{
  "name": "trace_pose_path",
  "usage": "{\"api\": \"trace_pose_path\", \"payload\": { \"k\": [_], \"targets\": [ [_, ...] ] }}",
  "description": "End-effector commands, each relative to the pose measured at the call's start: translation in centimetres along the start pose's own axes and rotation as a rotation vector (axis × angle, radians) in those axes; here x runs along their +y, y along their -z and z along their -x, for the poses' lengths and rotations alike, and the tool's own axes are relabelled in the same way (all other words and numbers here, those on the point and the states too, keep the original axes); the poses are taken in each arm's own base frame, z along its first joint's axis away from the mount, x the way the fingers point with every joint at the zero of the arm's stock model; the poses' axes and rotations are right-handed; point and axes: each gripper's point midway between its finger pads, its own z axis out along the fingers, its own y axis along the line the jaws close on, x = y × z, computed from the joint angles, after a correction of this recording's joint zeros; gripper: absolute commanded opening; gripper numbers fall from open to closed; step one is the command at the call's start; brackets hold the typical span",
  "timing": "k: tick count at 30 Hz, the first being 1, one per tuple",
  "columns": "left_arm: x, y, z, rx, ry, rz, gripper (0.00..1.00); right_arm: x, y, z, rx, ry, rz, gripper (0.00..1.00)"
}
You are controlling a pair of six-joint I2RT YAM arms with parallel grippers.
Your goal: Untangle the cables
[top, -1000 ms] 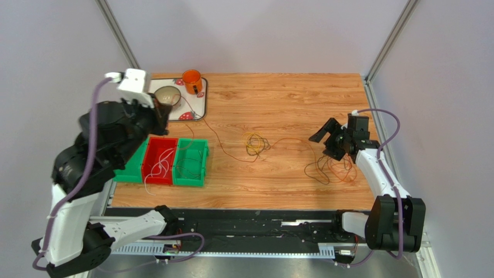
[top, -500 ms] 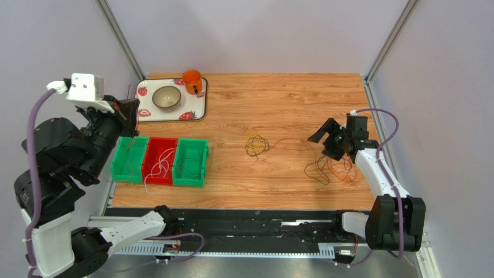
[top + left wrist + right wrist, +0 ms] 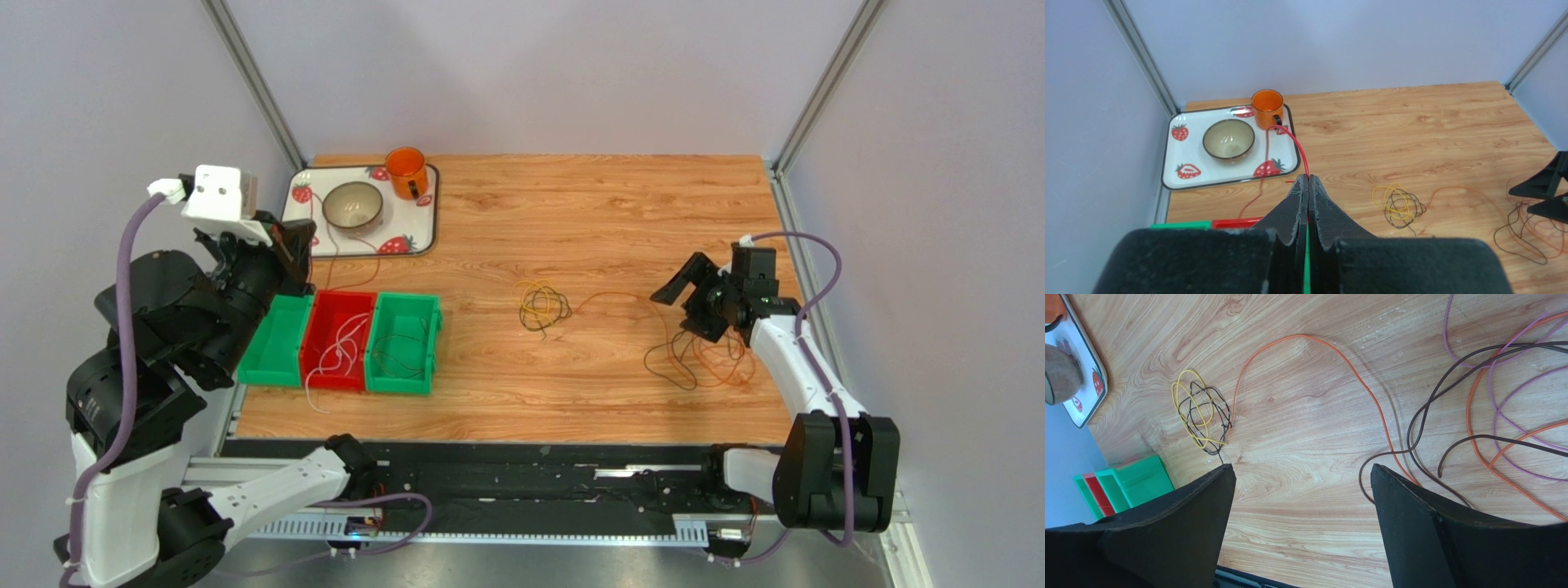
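Observation:
My left gripper (image 3: 1308, 179) is shut on a thin red cable (image 3: 1303, 156), which arcs up to the orange mug (image 3: 1267, 108) and drops back over the tray's edge. In the top view this gripper (image 3: 298, 241) is raised beside the tray. A small yellow and dark coil (image 3: 540, 306) lies mid-table, and an orange cable (image 3: 1309, 343) runs from it to a loose tangle of dark brown, orange and purple cables (image 3: 699, 355). My right gripper (image 3: 1303, 471) hangs open over bare wood left of that tangle, touching nothing.
A strawberry-print tray (image 3: 417, 227) at the back left carries a bowl (image 3: 352, 206) and the mug. Three bins stand near the front left: green (image 3: 272, 355), red (image 3: 344, 295) with a white cable, green (image 3: 409, 298) with a dark cable. Walls close in both sides.
My left arm swung left from over the bowl, then partly back, drawing the red cable off the middle of the table. The right arm has stayed still and open.

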Motion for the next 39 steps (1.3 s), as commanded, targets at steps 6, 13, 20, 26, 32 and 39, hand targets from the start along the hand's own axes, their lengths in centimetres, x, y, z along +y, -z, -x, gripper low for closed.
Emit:
{"api": "trace_pose_path", "payload": {
  "k": [6,13,20,26,32,39],
  "targets": [
    [-1.1,0.3,2.6,-0.082,0.022,-0.072,0.00,0.3,0.1,0.3,-0.021,0.031,0.015,0.86],
    [-1.5,0.9,5.2,-0.128,0.028,-0.107,0.00,0.2,0.0,0.2,-0.018,0.028,0.014,0.86],
    [-1.8,-1.2,1.3,-0.071,0.014,-0.067,0.00,0.3,0.2,0.1,-0.016,0.037,0.016,0.86],
    [-2.0,-3.0,-1.6,-0.032,-0.012,-0.026,0.00,-0.2,0.0,-0.2,-0.007,0.044,0.000,0.86],
    [-3.3,-5.5,-7.3,0.059,0.007,-0.020,0.00,-0.6,0.0,-0.4,-0.001,0.050,-0.006,0.86],
    [-4.1,-7.7,-12.8,0.171,-0.013,0.009,0.00,-0.6,0.0,-0.4,0.004,0.064,-0.013,0.86]
  ]
}}
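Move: High over the boxes, the left hand grips the red cable; the right green compartment lies about 7 cm ahead of it, 3 cm to its right and some 46 cm below. The red compartment is 7 cm ahead and 9 cm to the left at the same depth, and the strawberry tray some 34 cm ahead and 11 cm left. From the idle right hand, that green compartment lies roughly 45 cm left, 3 cm back and 8 cm lower. Keeping the red cable pinched in shut fingers, the left hand first bobs up about 4 cm, then comes down to end some 12 cm below where it began, bearing forward and right by about 5 cm each to bring the dangling cable to the right green compartment. The fingertips tip down about 10 degrees as it sinks. ##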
